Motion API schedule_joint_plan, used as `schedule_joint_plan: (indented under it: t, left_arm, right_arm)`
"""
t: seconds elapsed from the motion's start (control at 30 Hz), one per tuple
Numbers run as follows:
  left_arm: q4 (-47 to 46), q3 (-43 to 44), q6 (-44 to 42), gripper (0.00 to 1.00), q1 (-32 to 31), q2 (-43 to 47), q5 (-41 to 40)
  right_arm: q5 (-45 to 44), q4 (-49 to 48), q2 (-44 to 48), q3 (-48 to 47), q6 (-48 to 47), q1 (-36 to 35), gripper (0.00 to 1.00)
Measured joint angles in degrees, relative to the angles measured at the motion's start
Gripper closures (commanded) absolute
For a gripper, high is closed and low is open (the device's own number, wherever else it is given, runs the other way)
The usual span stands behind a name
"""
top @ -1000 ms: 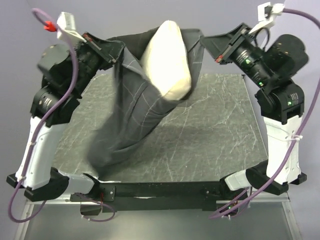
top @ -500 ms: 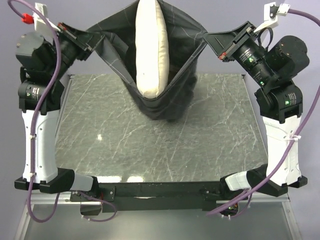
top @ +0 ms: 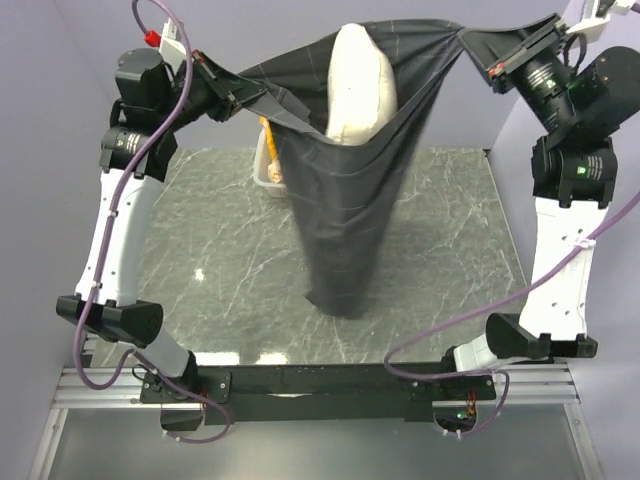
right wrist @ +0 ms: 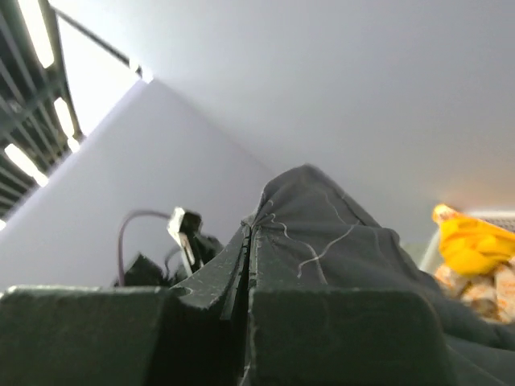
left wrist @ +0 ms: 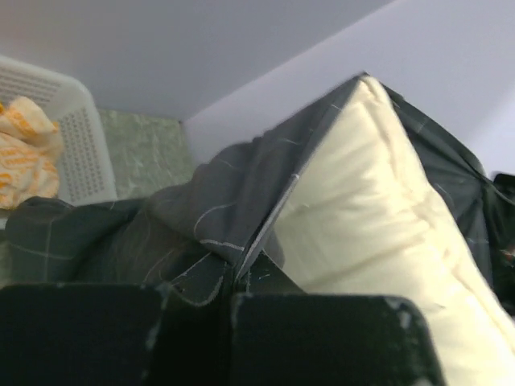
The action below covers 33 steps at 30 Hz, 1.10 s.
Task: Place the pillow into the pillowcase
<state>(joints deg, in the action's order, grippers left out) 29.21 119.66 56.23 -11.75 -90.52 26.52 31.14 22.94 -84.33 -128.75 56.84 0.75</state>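
Observation:
The dark checked pillowcase (top: 350,200) hangs high above the table, its mouth stretched between both arms and its closed end reaching down to the tabletop. My left gripper (top: 262,98) is shut on the left edge of the mouth, and my right gripper (top: 468,38) is shut on the right edge. The cream pillow (top: 358,85) stands upright in the mouth, its upper half sticking out. In the left wrist view the pillow (left wrist: 378,217) lies right beside the pinched pillowcase hem (left wrist: 241,201). In the right wrist view pillowcase (right wrist: 322,233) fabric shows past the closed jaws.
A white mesh basket (top: 266,170) with orange-and-white cloth bundles (left wrist: 24,153) stands at the back left of the dark marble table (top: 450,270), partly hidden behind the hanging case. The purple back wall is close behind both grippers.
The left arm has come down and the right has risen slightly, tilting the pillowcase mouth. The case now hangs long and straight to the table, and the pillow has sunk deeper into it.

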Motion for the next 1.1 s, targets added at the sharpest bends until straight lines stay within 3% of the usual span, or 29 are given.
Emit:
schedule_joint_plan:
  t: [0.1,0.23,0.33,0.4,0.43,0.57,0.63,0.7,0.8,0.87,0.9,1.03,1.1]
  left_arm:
    - [0.2,1.9,3.4,0.99,4.2,-0.5,6.2]
    - [-10.4,2.1,18.6,0.99,21.9,0.2,15.8]
    - [-20.2,-0.4,27.3,0.99,29.6,0.7,17.1]
    - [-21.0,0.2,28.0,0.99,27.8,1.2,15.6]
    - [-20.2,1.4,26.9,0.99,25.8,1.0,15.2]
    - [-15.8,6.3,20.8,0.99,10.4,-0.3,12.6]
    - [-14.3,5.2,18.2,0.99,8.1,0.5,12.5]
    - [-14.1,4.1,17.9,0.99,11.8,1.0,12.6]
    - [-17.0,-1.1,21.3,0.99,23.1,2.7,13.6]
    - [-16.5,-1.5,23.2,0.99,27.4,2.4,15.8]
    - [-16.0,-0.1,23.0,0.99,26.7,2.0,16.3]
    - [-12.4,9.7,17.9,0.99,11.6,-0.2,10.8]
    - [-11.9,10.0,15.0,0.99,4.0,0.3,7.6]
  right_arm:
    - [-0.6,-2.3,-0.9,0.2,1.9,-2.6,1.0]
    - [-1.2,-4.7,2.0,8.2,-2.3,-17.8,1.0]
    - [-1.3,-3.8,5.9,16.9,-5.1,-20.6,1.0]
    - [-1.0,-3.0,5.9,17.0,-6.4,-17.5,1.0]
    - [1.0,-3.1,5.9,16.9,-5.5,-12.7,1.0]
    - [6.6,-5.1,4.9,16.7,2.3,6.0,1.0]
    - [6.6,-7.0,4.5,15.8,5.2,8.3,1.0]
    - [5.6,-7.4,4.6,13.3,5.3,3.7,1.0]
    - [6.1,-4.5,4.7,7.6,1.2,-6.2,1.0]
    - [9.4,-2.8,6.7,6.5,-0.1,-5.6,1.0]
    - [11.0,-2.8,7.4,6.5,0.4,-3.2,1.0]
    - [15.3,-8.0,9.1,9.0,7.7,13.6,1.0]
    - [15.5,-12.7,9.0,11.6,12.5,15.8,1.0]
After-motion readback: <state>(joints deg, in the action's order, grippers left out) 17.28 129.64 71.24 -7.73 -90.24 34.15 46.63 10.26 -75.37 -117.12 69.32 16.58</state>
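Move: My two hands still hold the mouth corners of the pillowcase high over the table. The pillow stands half out of that mouth. From my left hand its middle is about 12 cm to the right, level fore and aft, some 10 cm down; from my right hand about 13 cm left, 3 cm ahead, 20 cm down. The basket sits on the table roughly 15 cm ahead and 9 cm right of my left hand, 50 cm below it. I shake the hanging pillowcase from side to side with both arms together: quick swings left, right, left and right again, my left hand sweeping about 15 cm on the first, my right some 11 cm. Meanwhile my left hand climbs around 10 cm, rolling left side down, and my right dips and comes back up; both end about 5 cm farther back, fingers still pinching the corners. ##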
